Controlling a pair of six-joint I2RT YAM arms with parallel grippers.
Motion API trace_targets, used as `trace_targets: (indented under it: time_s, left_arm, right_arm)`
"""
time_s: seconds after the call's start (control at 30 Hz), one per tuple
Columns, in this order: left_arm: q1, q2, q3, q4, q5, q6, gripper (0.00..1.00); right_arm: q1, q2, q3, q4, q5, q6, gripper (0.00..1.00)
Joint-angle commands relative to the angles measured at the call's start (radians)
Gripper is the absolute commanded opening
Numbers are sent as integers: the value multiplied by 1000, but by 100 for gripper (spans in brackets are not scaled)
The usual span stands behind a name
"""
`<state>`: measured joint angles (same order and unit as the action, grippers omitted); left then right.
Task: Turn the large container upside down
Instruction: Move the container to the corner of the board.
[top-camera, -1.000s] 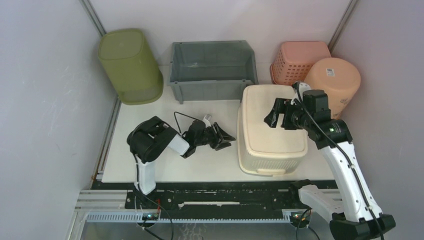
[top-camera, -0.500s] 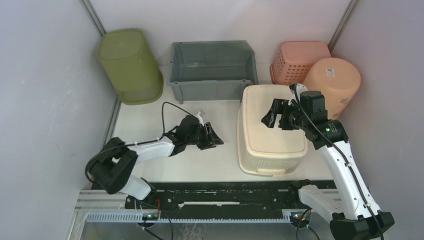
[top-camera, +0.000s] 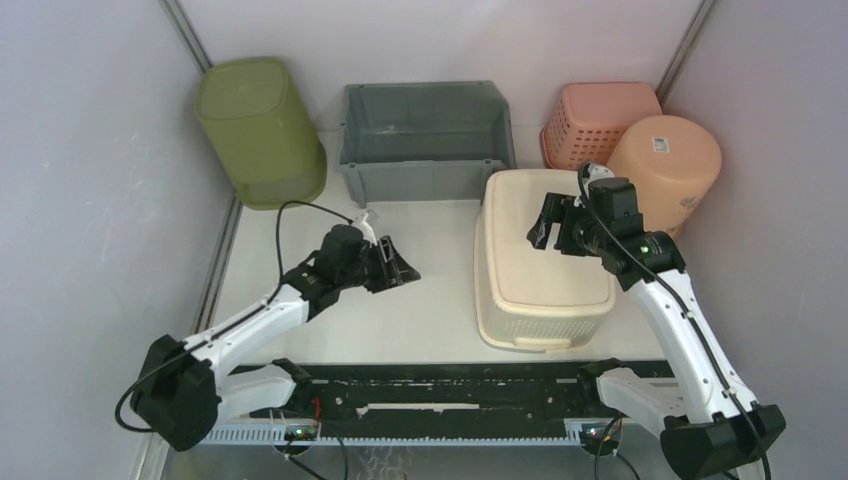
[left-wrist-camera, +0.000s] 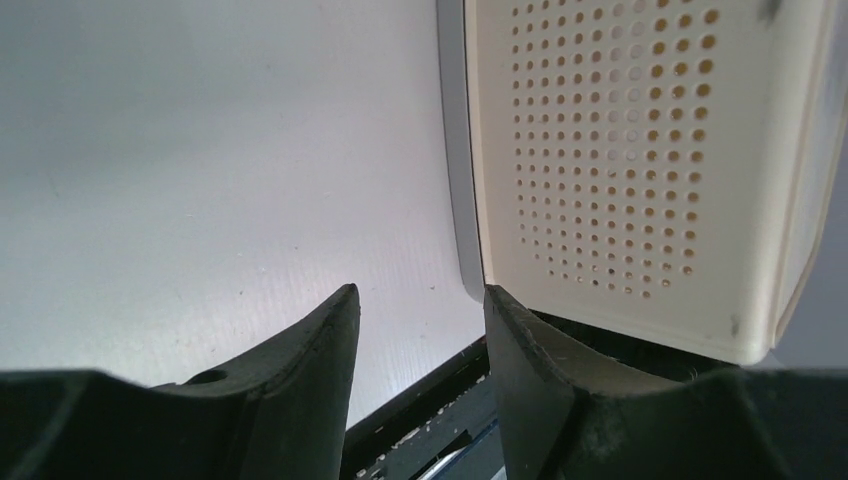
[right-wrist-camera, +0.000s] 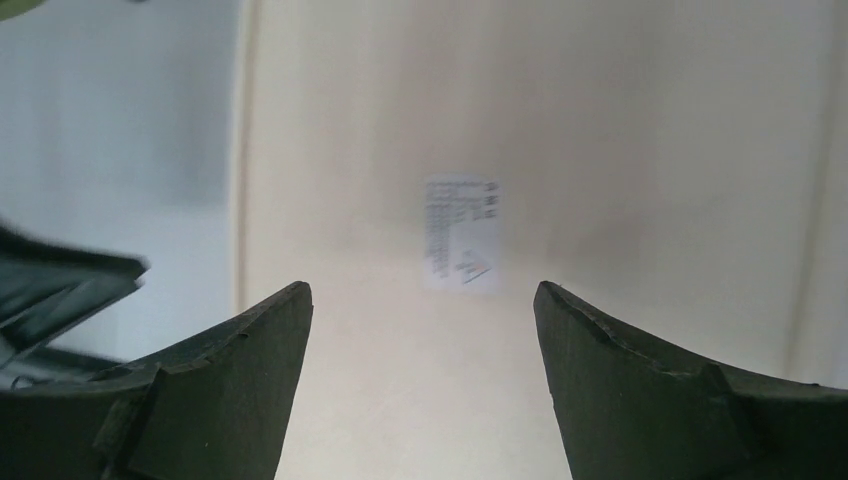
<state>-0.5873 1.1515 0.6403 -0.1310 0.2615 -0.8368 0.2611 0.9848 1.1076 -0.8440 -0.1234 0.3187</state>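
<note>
The large container (top-camera: 540, 290), a cream perforated tub, rests on the table at right of centre with its flat base up and its wider rim down. My right gripper (top-camera: 545, 232) hovers open just above that base, nothing between its fingers. In the right wrist view the base (right-wrist-camera: 620, 150) and its white label (right-wrist-camera: 460, 235) fill the frame beyond the right gripper (right-wrist-camera: 420, 288). My left gripper (top-camera: 400, 268) is open and empty, over bare table to the left of the container and apart from it. The left wrist view shows the dotted side wall (left-wrist-camera: 620, 150) ahead of the left gripper (left-wrist-camera: 420, 292).
An olive bin (top-camera: 258, 130) stands at the back left, a grey open-topped bin (top-camera: 425, 140) at the back centre. A pink basket (top-camera: 600, 115) and an orange bucket (top-camera: 665, 160) crowd the back right corner. A black rail (top-camera: 440, 385) runs along the near edge.
The left arm has lifted and drawn its gripper leftward, away from the container. The right gripper has shifted slightly over the base, still open.
</note>
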Motion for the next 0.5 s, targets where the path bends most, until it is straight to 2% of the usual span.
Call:
trace_targets:
  time_s: [0.0, 0.17, 0.47]
  left_arm:
    - [14, -96, 60, -96, -10, 49, 54]
    - [28, -210, 82, -176, -17, 64, 54]
    - [57, -304, 127, -295, -16, 99, 55]
  right_arm:
    - [-24, 76, 49, -21, 221, 28, 90]
    - [-123, 84, 17, 4, 247, 43, 92]
    - [-234, 55, 16, 13, 232, 31, 92]
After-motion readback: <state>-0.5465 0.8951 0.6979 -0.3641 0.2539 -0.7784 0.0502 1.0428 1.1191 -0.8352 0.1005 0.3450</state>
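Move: The container lies bottom up right beneath the right hand, its middle some 13 cm below and about 1 cm back. From that hand the orange bucket stands roughly 15 cm ahead and 24 cm right, the pink basket about 30 cm ahead and 13 cm right, the grey crate around 24 cm ahead and 27 cm left. From the left hand the container is about 29 cm right, 3 cm ahead and 2 cm lower. The container's upturned bottom is crossed from above by the open right hand, which sweeps about 9 cm right and a little forward from over the label towards the right-hand edge and the orange bucket, dipping slightly early on and turning some 25 degrees clockwise. The left hand, already clear, keeps withdrawing: up, with some drift left and back, fingers unchanged. ##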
